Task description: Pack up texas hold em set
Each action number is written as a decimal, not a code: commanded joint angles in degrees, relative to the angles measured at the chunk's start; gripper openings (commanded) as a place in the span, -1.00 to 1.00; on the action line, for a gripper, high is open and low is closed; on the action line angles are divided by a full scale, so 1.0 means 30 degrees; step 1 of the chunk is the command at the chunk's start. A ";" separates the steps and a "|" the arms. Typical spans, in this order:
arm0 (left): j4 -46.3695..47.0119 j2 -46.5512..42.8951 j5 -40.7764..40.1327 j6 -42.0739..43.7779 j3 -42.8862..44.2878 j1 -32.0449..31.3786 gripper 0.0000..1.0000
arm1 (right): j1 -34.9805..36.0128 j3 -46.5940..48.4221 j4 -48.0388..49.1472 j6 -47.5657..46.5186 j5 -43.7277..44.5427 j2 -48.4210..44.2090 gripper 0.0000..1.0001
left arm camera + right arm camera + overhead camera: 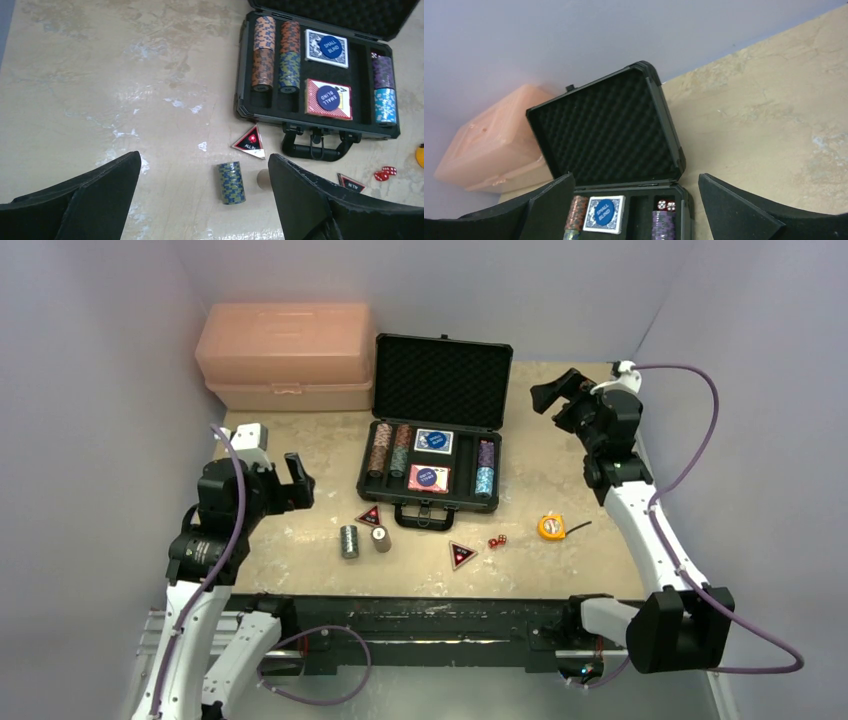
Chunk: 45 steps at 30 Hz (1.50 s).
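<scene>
The black case [365, 462] lies open mid-table with its foam lid [442, 380] upright. Inside are chip stacks [263, 60], a blue deck [327, 47] and a red deck [327, 98]. In front of it on the table lie a blue-green chip stack [232, 182], a tan stack [262, 178], two red triangular buttons [370, 516] [461, 555] and red dice [496, 541]. My left gripper [204, 157] hangs open above bare table left of the case, holding nothing. My right gripper [635, 176] is open and empty, raised right of the lid.
A salmon-pink plastic box [285, 355] stands at the back left, touching the case lid's side. An orange tape measure [551, 527] lies right of the dice. Grey walls close in the table on three sides.
</scene>
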 commanded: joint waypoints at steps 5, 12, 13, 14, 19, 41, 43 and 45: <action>0.1087 0.0295 0.2912 0.1103 -0.0147 -0.0780 0.91 | 0.0598 0.1879 -0.1217 -0.1046 -0.1502 -0.0453 0.98; 0.1397 0.0997 0.5516 0.1565 -0.0191 -0.1654 0.77 | 0.2494 0.2135 -0.1552 -0.3203 -0.1533 -0.0339 0.98; 0.1409 0.1060 0.5826 0.1611 -0.0193 -0.1793 0.75 | 0.2870 0.2123 -0.1537 -0.3548 -0.1418 -0.0325 0.98; 0.1462 0.1101 0.6066 0.1654 -0.0208 -0.1910 0.73 | 0.3202 0.2122 -0.1605 -0.3887 -0.1305 -0.0312 0.98; 0.1814 0.1501 0.7673 0.1842 -0.0284 -0.2660 0.69 | 0.3932 0.1673 -0.1403 -0.4573 -0.1652 -0.0389 0.98; 0.0286 0.7064 0.5953 0.2492 0.1066 -0.6808 0.44 | 0.4662 0.1328 -0.1044 -0.4519 -0.3305 -0.0324 0.98; -0.0017 0.7899 0.5214 0.2520 0.1313 -0.7440 0.42 | 0.4717 0.1205 -0.0824 -0.4442 -0.3437 -0.0317 0.98; -0.0277 0.8774 0.4521 0.2632 0.1625 -0.8214 0.41 | 0.4724 0.1157 -0.0746 -0.4378 -0.3584 -0.0245 0.98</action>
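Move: The upright chip stack lies about 14 cm to the left hand's right, roughly level with it and 18 cm below. The green chips lie some 8 cm left of that stack and level with it; the star ALL IN triangle is 6 cm farther out and 3 cm left of it. From the right hand the open case is roughly level, 22 cm left and 23 cm below; its purple-blue chips are level, about 11 cm left. Swinging about 14 cm to its right, past the green chips and towards the upright chip stack, the left hand stays nearly level at first, then sinks to some 8 cm lower, turning about 40 degrees clockwise and tipping down while its fingers partly close on nothing. The right hand, open, sweeps about 11 cm left and slightly back towards the case, turning counter-clockwise. ##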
